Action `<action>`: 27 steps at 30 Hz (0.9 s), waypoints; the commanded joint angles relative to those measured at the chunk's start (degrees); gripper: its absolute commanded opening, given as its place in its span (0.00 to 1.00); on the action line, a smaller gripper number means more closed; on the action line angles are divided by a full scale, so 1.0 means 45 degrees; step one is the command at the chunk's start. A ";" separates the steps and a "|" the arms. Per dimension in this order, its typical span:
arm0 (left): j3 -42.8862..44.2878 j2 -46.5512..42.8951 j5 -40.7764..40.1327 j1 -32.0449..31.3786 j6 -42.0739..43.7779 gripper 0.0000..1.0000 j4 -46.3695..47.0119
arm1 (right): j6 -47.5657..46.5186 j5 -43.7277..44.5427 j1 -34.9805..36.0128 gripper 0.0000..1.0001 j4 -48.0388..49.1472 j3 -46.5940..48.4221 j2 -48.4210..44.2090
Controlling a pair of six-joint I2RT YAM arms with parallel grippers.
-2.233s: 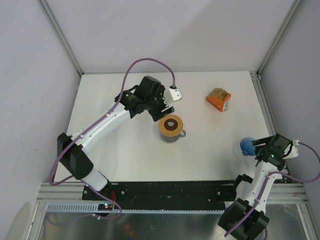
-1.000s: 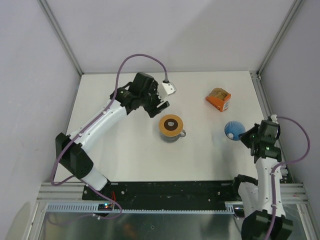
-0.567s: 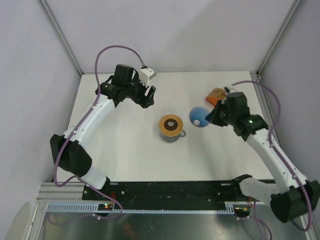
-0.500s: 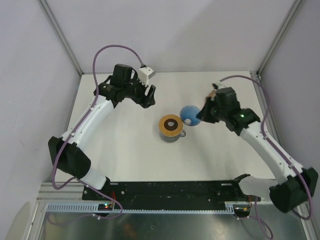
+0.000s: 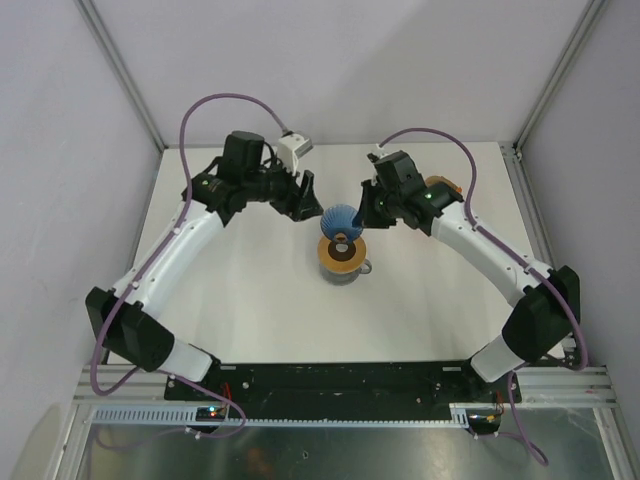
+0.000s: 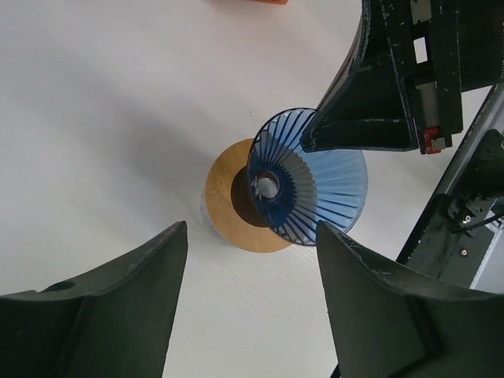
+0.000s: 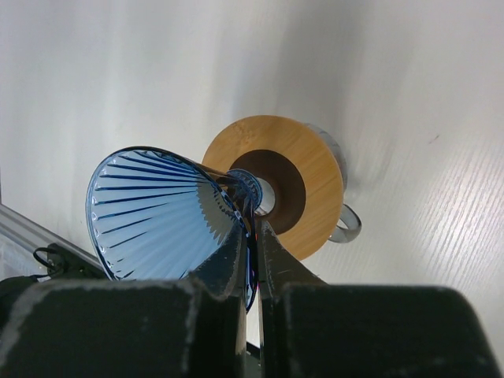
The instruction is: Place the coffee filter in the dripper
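Note:
The dripper [image 5: 340, 219] is a blue translucent ribbed cone, tilted on its side just above the grey mug's flat orange ring [image 5: 343, 253]. My right gripper [image 5: 364, 214] is shut on the dripper's wall; in the right wrist view the fingers pinch its rim [image 7: 256, 228] with the cone [image 7: 161, 213] to the left and the ring [image 7: 315, 177] beyond. My left gripper [image 5: 302, 196] is open and empty, just left of the dripper; its view shows the dripper [image 6: 315, 189] over the ring [image 6: 224, 209]. No loose coffee filter is in view.
The orange box of filters [image 5: 441, 187] sits at the back right, mostly hidden behind my right arm. The mug's handle [image 7: 351, 225] points toward the near right. White walls and metal posts close in the table on three sides.
My right arm has swung from the near right edge to the centre, carrying the dripper to just over the mug. My left gripper drew back from the mug toward the back left.

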 commanded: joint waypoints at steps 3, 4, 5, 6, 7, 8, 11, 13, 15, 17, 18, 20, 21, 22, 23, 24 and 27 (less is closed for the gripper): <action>-0.0181 0.0574 -0.1787 -0.0999 -0.0286 0.66 0.0283 | -0.0474 0.0100 0.0369 0.00 -0.0532 0.1335 0.0440; -0.0217 0.0630 -0.1875 -0.1113 -0.0277 0.65 0.0297 | -0.0505 0.0114 0.0384 0.00 -0.0590 0.1384 0.0485; -0.0245 0.0688 -0.1958 -0.1190 -0.0243 0.63 0.0323 | -0.0530 0.0121 0.0402 0.00 -0.0638 0.1427 0.0518; -0.0278 0.0736 -0.2097 -0.1317 -0.0187 0.63 0.0355 | -0.0563 0.0124 0.0420 0.00 -0.0691 0.1469 0.0554; -0.0295 0.0789 -0.2216 -0.1419 -0.0071 0.62 0.0381 | -0.0588 0.0096 0.0429 0.00 -0.0728 0.1480 0.0572; -0.0313 0.0884 -0.2441 -0.1519 0.0016 0.62 0.0385 | -0.0611 0.0073 0.0444 0.00 -0.0776 0.1485 0.0581; -0.0329 0.1102 -0.2831 -0.1638 0.0149 0.57 0.0392 | -0.0680 0.0179 0.0491 0.00 -0.0917 0.1497 0.0564; -0.0291 0.1191 -0.2907 -0.1648 0.0163 0.52 0.0389 | -0.0777 0.0355 0.0496 0.00 -0.1071 0.1468 0.0569; -0.0316 0.1232 -0.2756 -0.1665 0.0148 0.45 0.0393 | -0.0841 0.0433 0.0492 0.00 -0.1188 0.1412 0.0570; -0.0420 0.1282 -0.2479 -0.1699 0.0124 0.41 0.0394 | -0.0866 0.0306 0.0491 0.00 -0.1188 0.1393 0.0570; -0.0502 0.1306 -0.2436 -0.1756 0.0104 0.39 0.0401 | -0.0867 0.0227 0.0484 0.00 -0.1132 0.1383 0.0560; -0.0633 0.1320 -0.2555 -0.1946 0.0172 0.37 0.0391 | -0.0839 0.0138 0.0489 0.00 -0.0983 0.1366 0.0553; -0.0667 0.1306 -0.2728 -0.2105 0.0225 0.37 0.0389 | -0.0834 0.0123 0.0493 0.00 -0.0903 0.1360 0.0552; -0.0704 0.1309 -0.2882 -0.2223 0.0301 0.37 0.0398 | -0.0822 0.0106 0.0495 0.00 -0.0853 0.1357 0.0561; -0.0723 0.1320 -0.2999 -0.2302 0.0349 0.36 0.0403 | -0.0816 0.0087 0.0496 0.00 -0.0819 0.1355 0.0565; -0.0712 0.1325 -0.3057 -0.2341 0.0392 0.36 0.0395 | -0.0813 0.0058 0.0487 0.00 -0.0792 0.1345 0.0577; -0.0679 0.1425 -0.3301 -0.2390 0.0432 0.29 0.0394 | -0.0842 -0.0013 0.0469 0.00 -0.0746 0.1338 0.0603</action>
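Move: The right hand already pinches the coffee filter by its right rim; the dripper it is bound for lies about 5 cm to that hand's left, 4 cm back and 10 cm below, on the glass carafe, whose middle is some 6 cm lower and 1 cm nearer. From the left hand, the filter's middle is roughly 7 cm right, 2 cm back and 8 cm down, with the dripper about 7 cm right, 5 cm back and 17 cm down. Still pinching the filter's right rim, the right hand all but holds it in place over the dripper, drifting about 1 cm back. The left hand sinks some 7 cm and goes about 3 cm right to the filter's free left rim, tipping its fingers roughly 10 degrees more steeply down and closing them from wide to about a third open, one on either side of the rim. ##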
